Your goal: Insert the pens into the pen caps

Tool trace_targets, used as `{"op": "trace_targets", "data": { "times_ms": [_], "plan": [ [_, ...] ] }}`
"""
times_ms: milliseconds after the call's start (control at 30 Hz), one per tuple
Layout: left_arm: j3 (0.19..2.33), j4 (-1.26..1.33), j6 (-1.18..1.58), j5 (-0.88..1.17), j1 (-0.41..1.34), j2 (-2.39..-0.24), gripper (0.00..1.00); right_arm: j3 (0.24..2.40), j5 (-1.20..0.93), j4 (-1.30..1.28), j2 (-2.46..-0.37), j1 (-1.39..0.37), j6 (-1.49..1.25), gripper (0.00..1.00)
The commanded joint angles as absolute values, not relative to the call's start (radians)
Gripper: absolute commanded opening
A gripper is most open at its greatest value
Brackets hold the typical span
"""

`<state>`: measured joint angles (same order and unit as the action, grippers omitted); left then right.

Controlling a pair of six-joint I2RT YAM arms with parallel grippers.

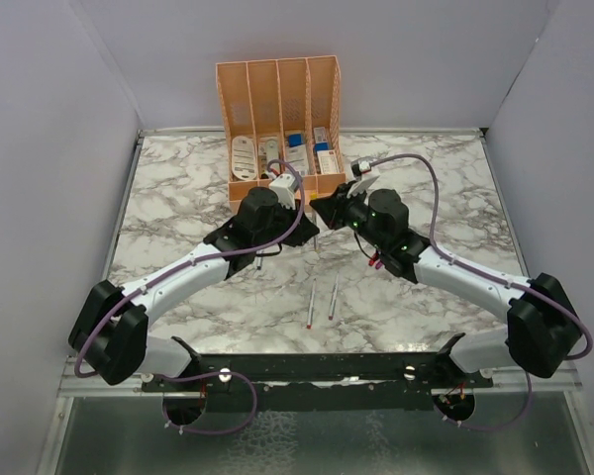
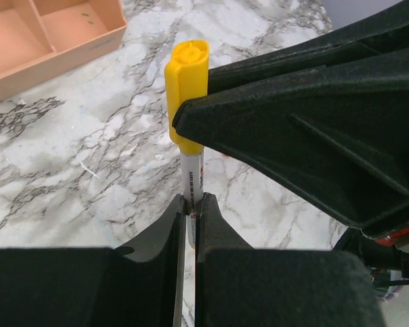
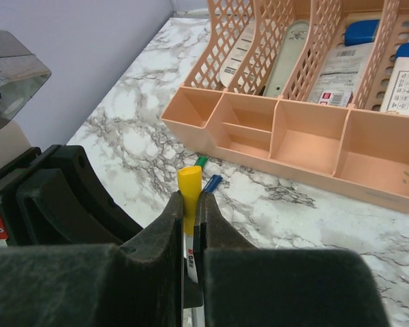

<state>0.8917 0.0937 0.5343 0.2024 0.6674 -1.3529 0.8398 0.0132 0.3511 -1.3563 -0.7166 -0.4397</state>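
My left gripper (image 2: 192,199) is shut on the white barrel of a pen (image 2: 192,174) that points up and away. A yellow pen cap (image 2: 186,88) sits on that pen's far end. My right gripper (image 3: 191,197) is shut on the yellow pen cap (image 3: 189,187), with the pen barrel (image 3: 191,266) running down between its fingers. In the top view the two grippers (image 1: 299,206) (image 1: 325,208) meet tip to tip in front of the organiser. A green pen cap (image 3: 200,162) and a blue pen cap (image 3: 212,183) lie on the marble just beyond. Two more pens (image 1: 310,305) (image 1: 334,295) lie side by side near the front.
A peach organiser (image 1: 277,119) stands at the back centre, with tall slots holding white and blue items and low open trays (image 3: 307,146) in front. Grey walls close in the marble table (image 1: 178,188) on three sides. A black rail (image 1: 307,371) carries both arm bases.
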Motion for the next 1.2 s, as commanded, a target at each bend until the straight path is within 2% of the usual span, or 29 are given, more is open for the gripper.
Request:
{"op": "trace_targets", "data": {
  "times_ms": [0,333,933,1167],
  "plan": [
    [0.944,0.266,0.492,0.023,0.649,-1.288,0.0,0.843,-0.037,0.149,-1.408,-0.794,-0.422,0.01],
    [0.984,0.241,0.421,-0.064,0.635,-1.257,0.0,0.893,0.006,0.058,-1.486,-0.835,-0.409,0.01],
    [0.969,0.246,0.417,-0.058,0.604,-1.219,0.0,0.956,-0.003,-0.011,-1.599,-0.853,-0.399,0.01],
    [0.988,0.069,0.433,-0.033,0.603,-1.272,0.0,1.009,0.009,-0.028,-1.601,-0.853,-0.4,0.01]
  ]
}}
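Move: The white pen in my left hand is already in the yellow cap held by my right, just above. The blue-capped pen lies about 10 cm ahead and 13 cm left of my left hand, 18 cm below; the green-capped one is some 3 cm left of it. From my left hand the red cap is 5 cm ahead, 14 cm right. From my right hand the blue-capped pen is about 9 cm ahead, 13 cm left, 21 cm down. Keeping both grips, left fingers on the pen's body and right fingers on the yellow cap, I carry the joined pair about 5 cm left, sinking nearly 2 cm, towards the finished pens; my left hand also edges forward. Both hands slow down late on. My left wrist rolls and swings counter-clockwise, about 15 degrees in all, while my right barely turns. ##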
